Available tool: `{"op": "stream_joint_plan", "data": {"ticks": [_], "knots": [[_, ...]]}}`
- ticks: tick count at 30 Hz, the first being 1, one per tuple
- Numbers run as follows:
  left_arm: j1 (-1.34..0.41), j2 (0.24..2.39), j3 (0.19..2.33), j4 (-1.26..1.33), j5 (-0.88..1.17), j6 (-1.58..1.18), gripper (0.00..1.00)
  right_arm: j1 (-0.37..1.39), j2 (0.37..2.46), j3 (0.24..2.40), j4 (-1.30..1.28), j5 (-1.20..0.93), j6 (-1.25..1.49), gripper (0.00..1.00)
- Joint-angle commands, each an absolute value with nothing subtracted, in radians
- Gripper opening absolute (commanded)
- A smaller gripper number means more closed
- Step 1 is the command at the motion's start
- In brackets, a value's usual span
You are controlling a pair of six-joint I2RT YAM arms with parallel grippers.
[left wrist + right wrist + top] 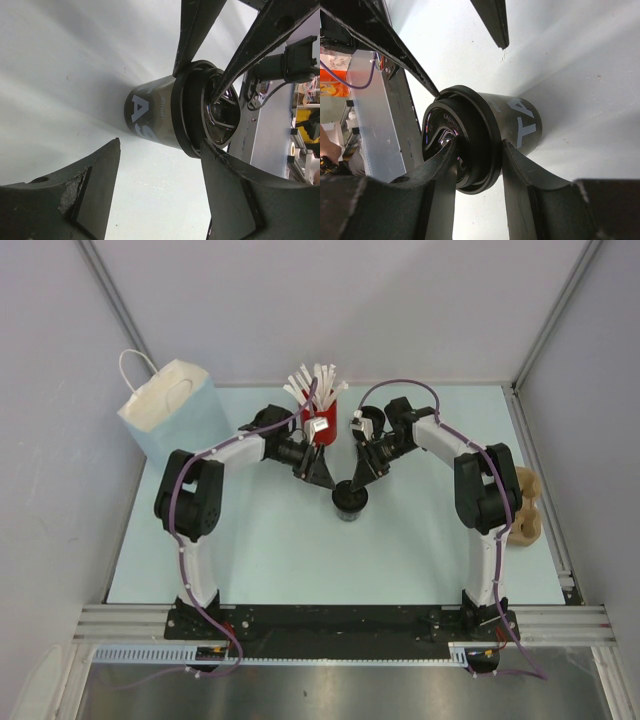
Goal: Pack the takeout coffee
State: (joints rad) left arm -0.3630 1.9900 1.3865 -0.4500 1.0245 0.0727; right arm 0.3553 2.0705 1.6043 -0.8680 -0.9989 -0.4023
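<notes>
The takeout coffee, a small black cup with white lettering and a black lid, stands upright mid-table. My right gripper is shut on its lid edge. In the right wrist view one finger presses on the lid top and the other sits against the cup wall under the rim, with the right gripper clamping the rim. My left gripper is open beside the cup. One left fingertip touches the lid rim, while the other is apart from the cup; nothing lies inside the left gripper.
A red cup of white sticks stands just behind the two grippers. A pale blue paper bag with handles stands at the back left. A tan cardboard tray lies just inside the table's right edge.
</notes>
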Motion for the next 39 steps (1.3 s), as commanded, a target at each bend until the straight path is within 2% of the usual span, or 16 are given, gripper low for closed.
{"op": "stream_joint_plan", "data": {"ticks": [1, 14, 25, 39], "knots": [[-0.376, 2.002, 1.391, -0.497, 1.035, 0.138, 0.69, 0.368, 2.082, 1.601, -0.862, -0.927, -0.42, 0.37], [-0.394, 2.049, 1.399, -0.486, 0.968, 0.126, 0.65, 0.388, 2.077, 1.592, -0.851, -0.905, -0.423, 0.37], [-0.417, 2.098, 1.407, -0.552, 0.858, 0.163, 0.47, 0.39, 2.077, 1.582, -0.851, -0.882, -0.443, 0.36], [-0.451, 2.167, 1.443, -0.635, 0.718, 0.192, 0.45, 0.402, 2.077, 1.566, -0.848, -0.847, -0.46, 0.36]]}}
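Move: The lid on the coffee cup is some 6 cm to the left hand's right and 4 cm back, about level in height. From the right hand, still gripping its rim, the lid's middle is about 3 cm to the left and 3 cm back. The red straw holder stands roughly 15 cm ahead of the left hand, 2 cm to its left and 5 cm lower; the black pot is about as far ahead, 10 cm to its right. One left finger comes to bear on the lid's edge as the left hand eases some 1.5 cm back and 1 cm down, its fingers closing by about a third of their gap and the wrist tilting about 10 degrees. The right fingers keep their hold on the lid's rim from the other side, the arm all but still. ##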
